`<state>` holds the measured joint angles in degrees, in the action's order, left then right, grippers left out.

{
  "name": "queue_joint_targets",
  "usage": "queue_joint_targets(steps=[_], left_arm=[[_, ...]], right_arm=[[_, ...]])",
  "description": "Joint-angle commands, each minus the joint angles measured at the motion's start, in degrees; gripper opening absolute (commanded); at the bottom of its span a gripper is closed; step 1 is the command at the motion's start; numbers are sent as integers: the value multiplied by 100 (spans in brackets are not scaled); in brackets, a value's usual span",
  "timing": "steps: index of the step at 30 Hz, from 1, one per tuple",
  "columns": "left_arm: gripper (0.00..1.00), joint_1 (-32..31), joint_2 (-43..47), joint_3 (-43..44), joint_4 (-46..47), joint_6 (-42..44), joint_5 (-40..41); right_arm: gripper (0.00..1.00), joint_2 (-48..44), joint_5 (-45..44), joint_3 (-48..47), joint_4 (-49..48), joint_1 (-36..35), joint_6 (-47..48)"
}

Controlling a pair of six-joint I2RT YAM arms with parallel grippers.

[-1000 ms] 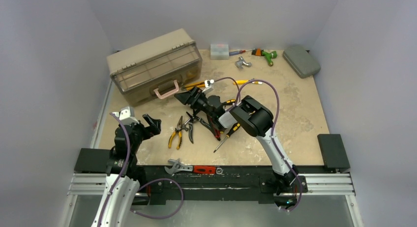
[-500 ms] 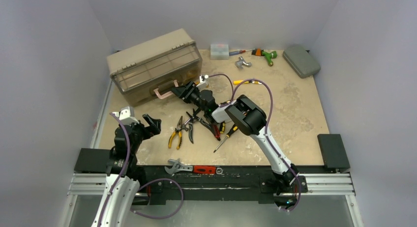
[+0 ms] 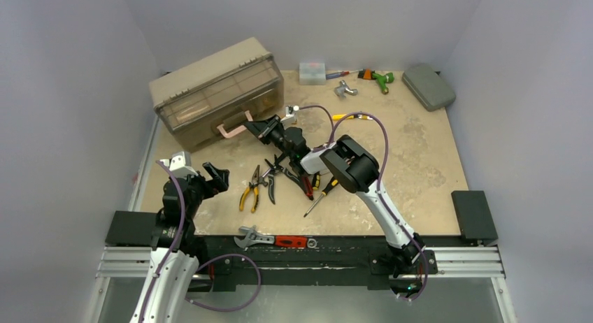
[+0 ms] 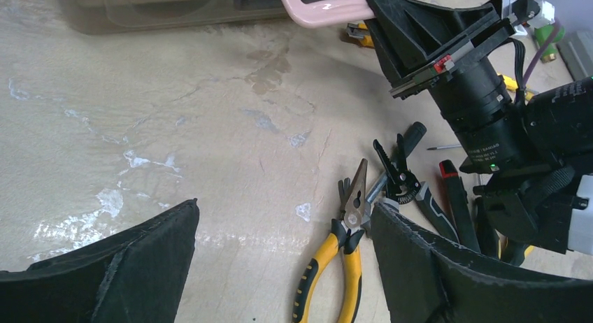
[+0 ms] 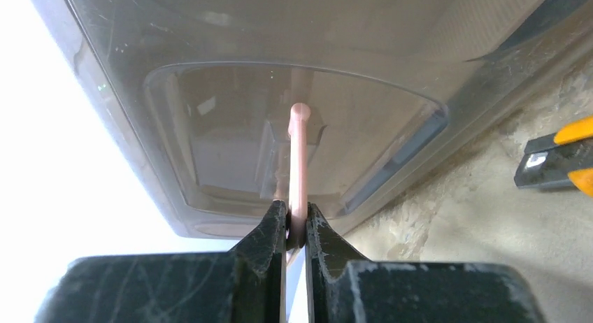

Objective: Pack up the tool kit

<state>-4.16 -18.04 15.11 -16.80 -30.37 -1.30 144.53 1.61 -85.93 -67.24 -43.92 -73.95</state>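
Note:
The tan toolbox point(image 3: 210, 92) with its smoky lid point(image 5: 280, 57) stands closed at the back left. My right gripper point(image 3: 256, 128) point(image 5: 296, 221) is shut on its pink handle point(image 3: 234, 130) point(image 5: 299, 162) point(image 4: 318, 5). Loose tools lie in the middle: yellow-handled pliers point(image 3: 248, 190) point(image 4: 343, 267), black and red pliers point(image 3: 301, 180), and a screwdriver point(image 3: 318, 196). My left gripper point(image 3: 217, 177) point(image 4: 285, 207) hovers open near the table's front left, just left of the yellow pliers, holding nothing.
A red-handled wrench point(image 3: 273, 239) lies on the near rail. At the back are a small clear box point(image 3: 312, 72), a green tool point(image 3: 377, 78), a metal fitting point(image 3: 344, 89) and a grey case point(image 3: 428, 86). A yellow-handled tool point(image 3: 346, 117) point(image 5: 559, 155) lies right of the toolbox.
My right gripper reached forward to the pink handle and shut on it. The toolbox has shifted slightly to the left. The left arm stayed still.

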Motion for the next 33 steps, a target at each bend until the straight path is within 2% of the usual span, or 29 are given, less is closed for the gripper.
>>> queue_joint_targets(steps=[1,17,23,33], left_arm=[[89,-6,10,-8,260,110,-37],[89,-6,137,-10,131,87,100],[89,-6,142,-16,132,89,106],[89,-6,228,-13,80,84,112]], right_arm=[[0,-545,-100,370,-217,6,262],[0,-1762,-92,926,327,8,280],[0,-1972,5,1056,160,6,-40],[0,-2474,46,1072,498,9,-93]])
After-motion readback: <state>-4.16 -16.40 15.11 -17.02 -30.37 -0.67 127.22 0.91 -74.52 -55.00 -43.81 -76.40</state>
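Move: In the right fingers, the pink handle is already pinched near its right end: the handle's middle lies about 4 cm to the left and 1 cm back, level with the hand. The toolbox's middle is some 12 cm ahead and 10 cm left, also about level. The yellow utility knife lies 3 cm ahead, 8 cm right and 11 cm below; the hammer is 11 cm back, 7 cm right. From the left hand, the handle is about 18 cm ahead and 6 cm right, nearly level. Keeping its pinch on the pink handle, the right hand first eases back and to its right, drawing the toolbox along, then goes mainly up while still creeping back and right. It ends about 5 cm higher and some 3.5 cm back-right of where it began, fingers staying shut and the wrist tipping down only slightly. ##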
